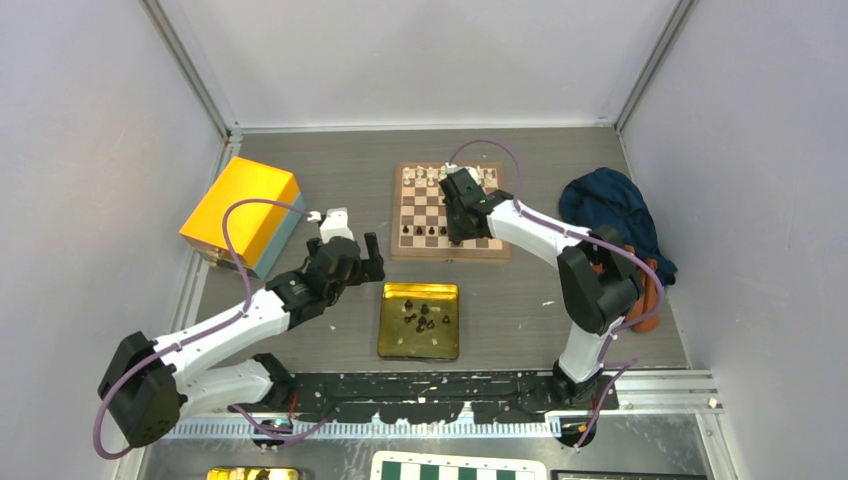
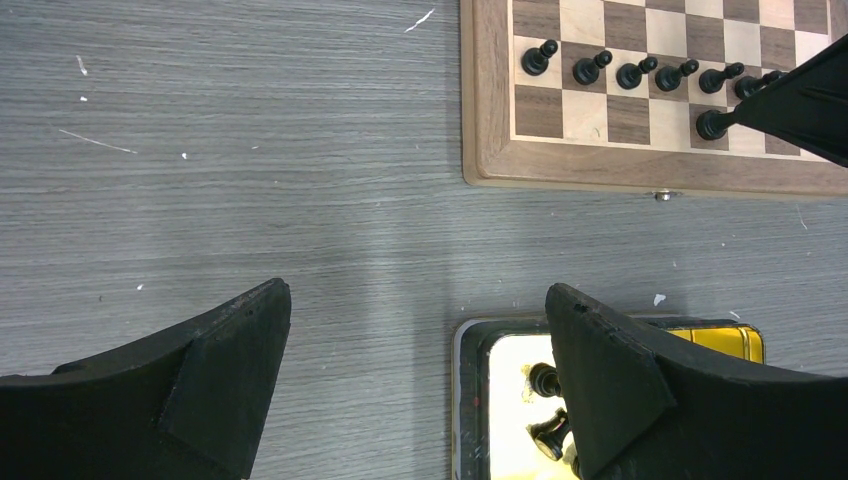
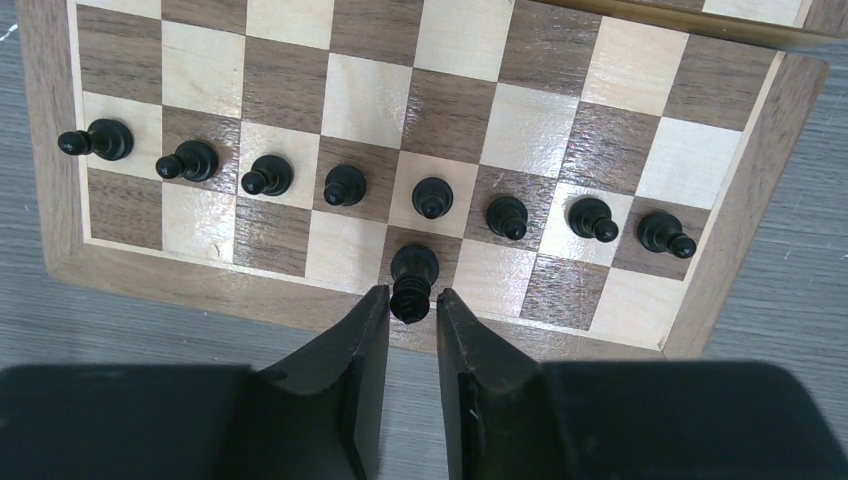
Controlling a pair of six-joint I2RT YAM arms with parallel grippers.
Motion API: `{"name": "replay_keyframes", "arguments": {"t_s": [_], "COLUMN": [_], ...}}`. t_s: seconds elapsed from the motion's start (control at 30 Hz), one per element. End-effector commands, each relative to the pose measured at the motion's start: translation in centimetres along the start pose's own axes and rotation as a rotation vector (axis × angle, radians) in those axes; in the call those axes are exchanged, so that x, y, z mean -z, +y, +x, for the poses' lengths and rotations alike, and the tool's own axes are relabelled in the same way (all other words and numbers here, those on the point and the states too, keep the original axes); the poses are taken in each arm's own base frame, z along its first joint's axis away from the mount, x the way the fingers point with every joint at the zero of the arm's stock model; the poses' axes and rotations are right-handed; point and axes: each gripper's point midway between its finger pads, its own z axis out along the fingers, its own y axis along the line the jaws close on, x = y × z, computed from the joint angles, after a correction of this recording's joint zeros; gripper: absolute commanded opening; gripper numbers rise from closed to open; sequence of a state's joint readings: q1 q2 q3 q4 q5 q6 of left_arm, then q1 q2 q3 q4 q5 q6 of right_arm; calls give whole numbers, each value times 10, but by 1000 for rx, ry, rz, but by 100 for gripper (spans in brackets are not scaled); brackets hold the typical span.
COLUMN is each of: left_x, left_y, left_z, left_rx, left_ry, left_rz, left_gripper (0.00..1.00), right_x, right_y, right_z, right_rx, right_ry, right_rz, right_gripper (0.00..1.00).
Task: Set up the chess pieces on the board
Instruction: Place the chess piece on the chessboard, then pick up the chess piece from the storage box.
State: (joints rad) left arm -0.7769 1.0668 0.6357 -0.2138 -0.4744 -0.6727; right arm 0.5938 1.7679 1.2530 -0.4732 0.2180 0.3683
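The wooden board point(image 1: 450, 257) lies at the table's far middle, with cream-white pieces point(image 1: 425, 176) along its far edge. In the right wrist view several black pawns point(image 3: 345, 184) stand in a row on the board point(image 3: 200, 285). A taller black piece point(image 3: 413, 280) stands upright on a dark square of the nearest row. My right gripper point(image 3: 412, 300) is open only a little around its top, with a thin gap showing. My left gripper point(image 2: 418, 300) hangs wide open and empty over the bare table, left of the gold tray point(image 2: 465, 400), which holds loose black pieces point(image 2: 545, 380).
A yellow box point(image 1: 240, 210) sits at the left. A blue cloth point(image 1: 610, 215) with something orange point(image 1: 650, 290) under it lies at the right. The gold tray point(image 1: 390, 335) is in front of the board. A green-and-white checkered board point(image 1: 460, 468) shows at the bottom edge.
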Motion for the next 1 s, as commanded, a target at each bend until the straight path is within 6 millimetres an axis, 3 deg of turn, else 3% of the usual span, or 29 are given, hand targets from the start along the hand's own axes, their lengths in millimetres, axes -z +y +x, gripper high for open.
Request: {"name": "replay_keyframes", "arguments": {"t_s": [0.0, 0.3, 0.73, 0.97], "left_x": [4, 4, 3, 2], "left_y": [-14, -14, -13, -12], "left_z": [-24, -24, -26, -23], "left_rx": [37, 38, 30, 32], "left_ry": [-72, -71, -72, -66], "left_rz": [41, 41, 31, 23], "left_gripper": [100, 100, 100, 100], "right_x": [7, 16, 62, 91], "right_y": [1, 2, 8, 27], "right_z": [-17, -25, -43, -27], "right_rx": [-3, 9, 31, 77], "right_ry": [-45, -63, -157, -185], "right_rz": [-4, -15, -50, -85], "right_gripper": [31, 31, 32, 32]}}
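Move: The black king-like chess piece stands upright between the right fingertips, its middle about 2 cm below the hand point. Black pawns stand one square out, all some 3 cm lower than the hand: one about 3 cm straight ahead, one 3 cm ahead and 3 cm left, one 3 cm ahead and 2 cm right. The piece tray lies roughly 18 cm back and 8 cm left. From the left hand the piece is about 9 cm ahead and 22 cm right. Keep the right fingers parted at their small gap around the head of the placed chess piece and hold almost still for the first half. Then lift the right gripper about 6 cm, faster as it goes, so the fingertips clear the piece, easing back towards the board's near edge by some 2 cm near the end, with the fingers tipping up slightly. ##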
